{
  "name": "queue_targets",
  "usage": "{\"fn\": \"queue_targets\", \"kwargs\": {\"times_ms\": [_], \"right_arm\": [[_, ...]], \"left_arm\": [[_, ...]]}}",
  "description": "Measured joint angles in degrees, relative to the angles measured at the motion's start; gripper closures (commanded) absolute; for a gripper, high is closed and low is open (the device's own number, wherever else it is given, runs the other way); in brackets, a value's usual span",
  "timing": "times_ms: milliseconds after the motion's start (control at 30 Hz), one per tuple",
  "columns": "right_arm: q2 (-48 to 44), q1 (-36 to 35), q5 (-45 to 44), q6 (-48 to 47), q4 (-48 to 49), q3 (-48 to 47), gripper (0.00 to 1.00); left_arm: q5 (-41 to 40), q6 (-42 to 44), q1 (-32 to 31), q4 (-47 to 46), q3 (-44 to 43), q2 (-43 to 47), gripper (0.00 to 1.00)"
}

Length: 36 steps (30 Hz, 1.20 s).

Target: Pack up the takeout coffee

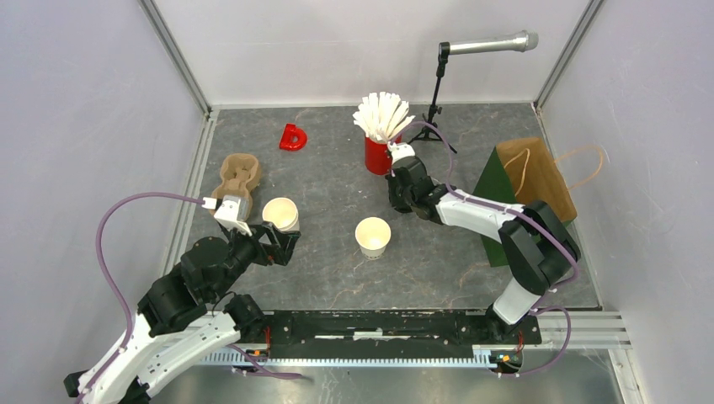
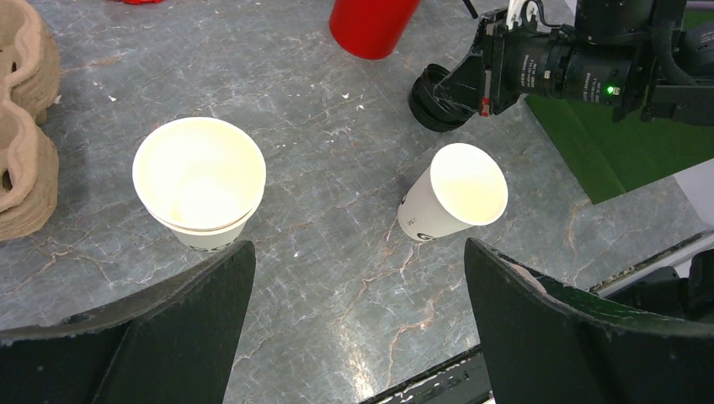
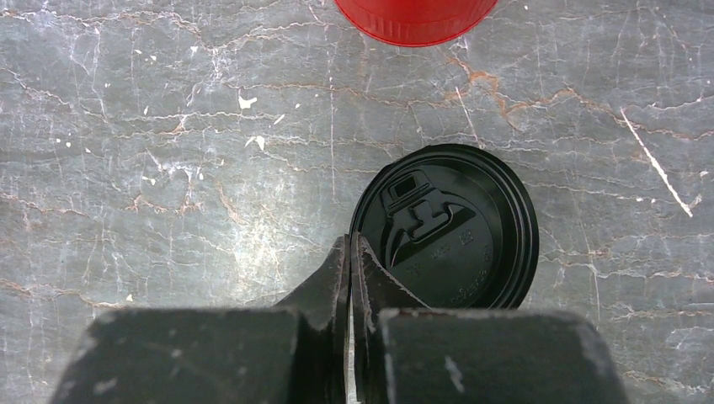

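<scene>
Two white paper cups stand lidless on the grey table: one at the left (image 1: pixel 280 214) (image 2: pixel 199 178), one in the middle (image 1: pixel 372 236) (image 2: pixel 459 189). My left gripper (image 1: pixel 283 239) (image 2: pixel 358 252) hovers open just on the near side of the left cup, with nothing between its fingers. A round black lid (image 3: pixel 455 227) (image 2: pixel 431 99) lies near the red cup. My right gripper (image 1: pixel 394 200) (image 3: pixel 349 240) is shut, its tips pinching the lid's left rim. The lid looks thick, perhaps a stack of two.
A red cup of white sticks (image 1: pixel 380 151) stands right behind the lid. A brown pulp carrier (image 1: pixel 237 178) lies left of the left cup. A red D-shaped piece (image 1: pixel 293 136) and a microphone stand (image 1: pixel 436 93) are at the back. A paper bag (image 1: pixel 535 177), green outside and brown inside, is at the right.
</scene>
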State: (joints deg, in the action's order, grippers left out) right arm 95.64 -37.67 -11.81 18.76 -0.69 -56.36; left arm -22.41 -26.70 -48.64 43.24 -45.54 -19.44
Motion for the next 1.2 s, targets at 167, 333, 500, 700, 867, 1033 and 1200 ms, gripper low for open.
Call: {"fn": "queue_targets", "kwargs": {"times_ms": [167, 333, 500, 700, 867, 1033, 1200], "right_arm": [[0.0, 0.2, 0.5, -0.6, 0.2, 0.0, 0.98], [-0.1, 0.2, -1.2, -1.7, -0.5, 0.0, 0.95], [-0.4, 0.1, -4.4, -3.7, -1.9, 0.0, 0.88], [-0.4, -0.3, -6.5, -6.2, -3.7, 0.0, 0.82], [-0.8, -0.6, -8.4, -8.1, -5.8, -0.1, 0.76], [-2.7, -0.3, -10.4, -10.8, -7.9, -0.8, 0.72], [-3.1, 1.8, -11.2, -12.5, -8.0, -1.7, 0.7]], "left_arm": [[0.0, 0.0, 0.0, 0.0, 0.0, 0.0, 0.0], [0.0, 0.0, 0.0, 0.0, 0.0, -0.1, 0.0], [0.0, 0.0, 0.0, 0.0, 0.0, -0.2, 0.0], [0.0, 0.0, 0.0, 0.0, 0.0, -0.8, 0.0], [0.0, 0.0, 0.0, 0.0, 0.0, -0.8, 0.0], [0.0, 0.0, 0.0, 0.0, 0.0, -0.8, 0.0], [0.0, 0.0, 0.0, 0.0, 0.0, -0.8, 0.0]]}}
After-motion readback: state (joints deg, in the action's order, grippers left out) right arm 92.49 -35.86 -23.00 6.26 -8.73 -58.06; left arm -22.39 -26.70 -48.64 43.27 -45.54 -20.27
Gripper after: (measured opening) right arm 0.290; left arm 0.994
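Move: The right gripper is low with its fingers shut at the black lid's left rim; the lid's middle lies about 4 cm to the right, 2 cm ahead and some 2 cm below. The red straw can stands roughly 13 cm ahead and 2 cm left of this gripper, and the single open cup about 11 cm back and 4 cm left. From the raised left gripper, the lid lies some 22 cm ahead, 26 cm right and 20 cm below. Sweep the right gripper about 6 cm to the right, nearly level at first, with the fingertips nudging the black lid along by its left rim. As you go, roll the hand some 15 degrees, left side down, and spread the shut fingers to about a third open; finish by rising about 2 cm, slightly forward, over the lid. ##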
